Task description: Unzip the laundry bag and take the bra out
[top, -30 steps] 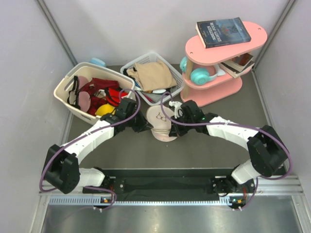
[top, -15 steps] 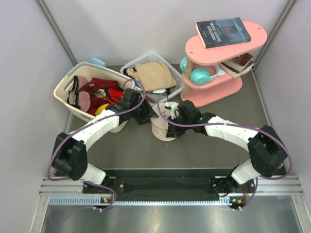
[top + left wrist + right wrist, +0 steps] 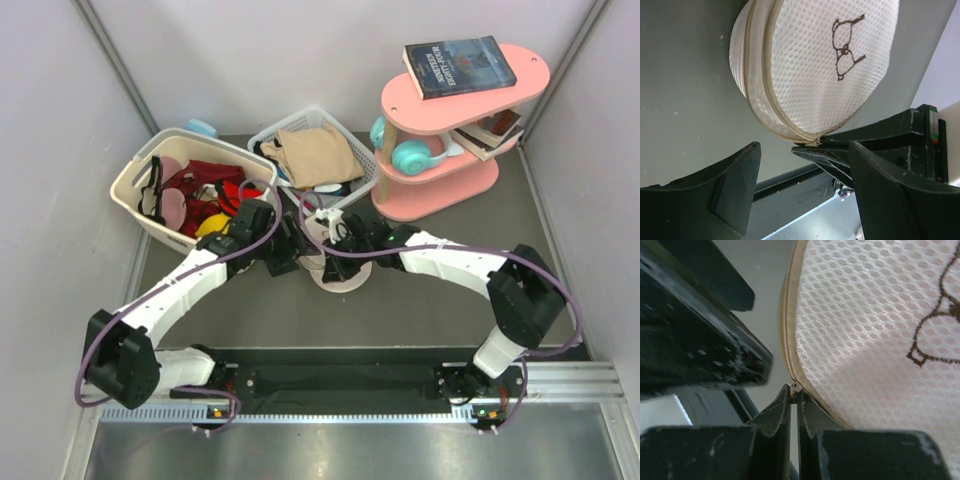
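The laundry bag [image 3: 810, 65] is a cream-pink mesh dome with a tan zip round its rim and a dark bra logo [image 3: 845, 47]; it lies on the grey table [image 3: 420, 300]. In the top view the bag [image 3: 345, 275] is partly covered by both grippers. My right gripper [image 3: 794, 390] is shut on the zip pull [image 3: 795, 386] at the bag's rim. My left gripper [image 3: 802, 167] is open, its fingers on either side of the right gripper's tips, just off the bag's rim. The bra is hidden; only a pink tint shows through the mesh.
A cream plastic laundry basket [image 3: 135, 190] with red garments stands at the back left. A white wire basket [image 3: 268, 135] holds tan cloth [image 3: 315, 155]. A pink shelf [image 3: 450, 110] with a book and teal headphones [image 3: 410, 155] stands at the back right.
My right gripper has moved left across the bag to its rim. My left gripper swung toward the baskets and came back beside the bag.
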`<state>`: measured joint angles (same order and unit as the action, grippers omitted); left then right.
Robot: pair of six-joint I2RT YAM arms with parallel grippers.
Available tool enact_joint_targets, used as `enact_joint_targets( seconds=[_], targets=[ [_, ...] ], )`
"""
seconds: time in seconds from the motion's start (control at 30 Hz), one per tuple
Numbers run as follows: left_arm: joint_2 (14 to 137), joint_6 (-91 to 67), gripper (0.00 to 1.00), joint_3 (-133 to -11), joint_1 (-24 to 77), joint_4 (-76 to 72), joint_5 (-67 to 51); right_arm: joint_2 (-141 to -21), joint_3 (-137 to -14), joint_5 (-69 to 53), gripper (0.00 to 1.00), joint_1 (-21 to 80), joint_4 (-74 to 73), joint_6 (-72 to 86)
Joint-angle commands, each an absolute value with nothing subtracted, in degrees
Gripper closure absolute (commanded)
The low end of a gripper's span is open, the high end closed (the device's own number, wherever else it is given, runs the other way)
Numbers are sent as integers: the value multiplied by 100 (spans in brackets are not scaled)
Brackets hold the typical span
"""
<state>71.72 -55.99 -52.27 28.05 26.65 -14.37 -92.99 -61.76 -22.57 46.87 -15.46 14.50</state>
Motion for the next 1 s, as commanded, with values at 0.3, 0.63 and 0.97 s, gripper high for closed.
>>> enact_joint_targets(
  seconds=[0.3, 0.63, 0.97],
  targets=[
    [7295, -5757, 42, -4922, 2786, 2400, -1424, -9563, -6759, -2373, 100, 5185, -1652, 1239],
    [7471, -5739, 100, -4966, 2777, 2268, -1362, -9475, -6689, -2303, 100, 5203, -1696, 1239],
    [7321, -5660, 100, -4896, 2786, 2390, -1231, -9281, -6416, -2127, 100, 5045, -1740, 1301]
  ],
)
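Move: The zipper edge of the laundry bag, beside its pull, lies about 1 cm ahead of the left hand's open fingers, 3 cm to their right and 2 cm below; the bag's middle is some 4 cm ahead, 6 cm right. The cream basket stands roughly 17 cm ahead and 23 cm left. The right fingers already hold the zipper pull at their tips, with the bag's middle about 4 cm ahead and 3 cm right of them. Left hand sinks 2 cm, pinching the zipper edge; right draws the pull about 3 cm left and back. ##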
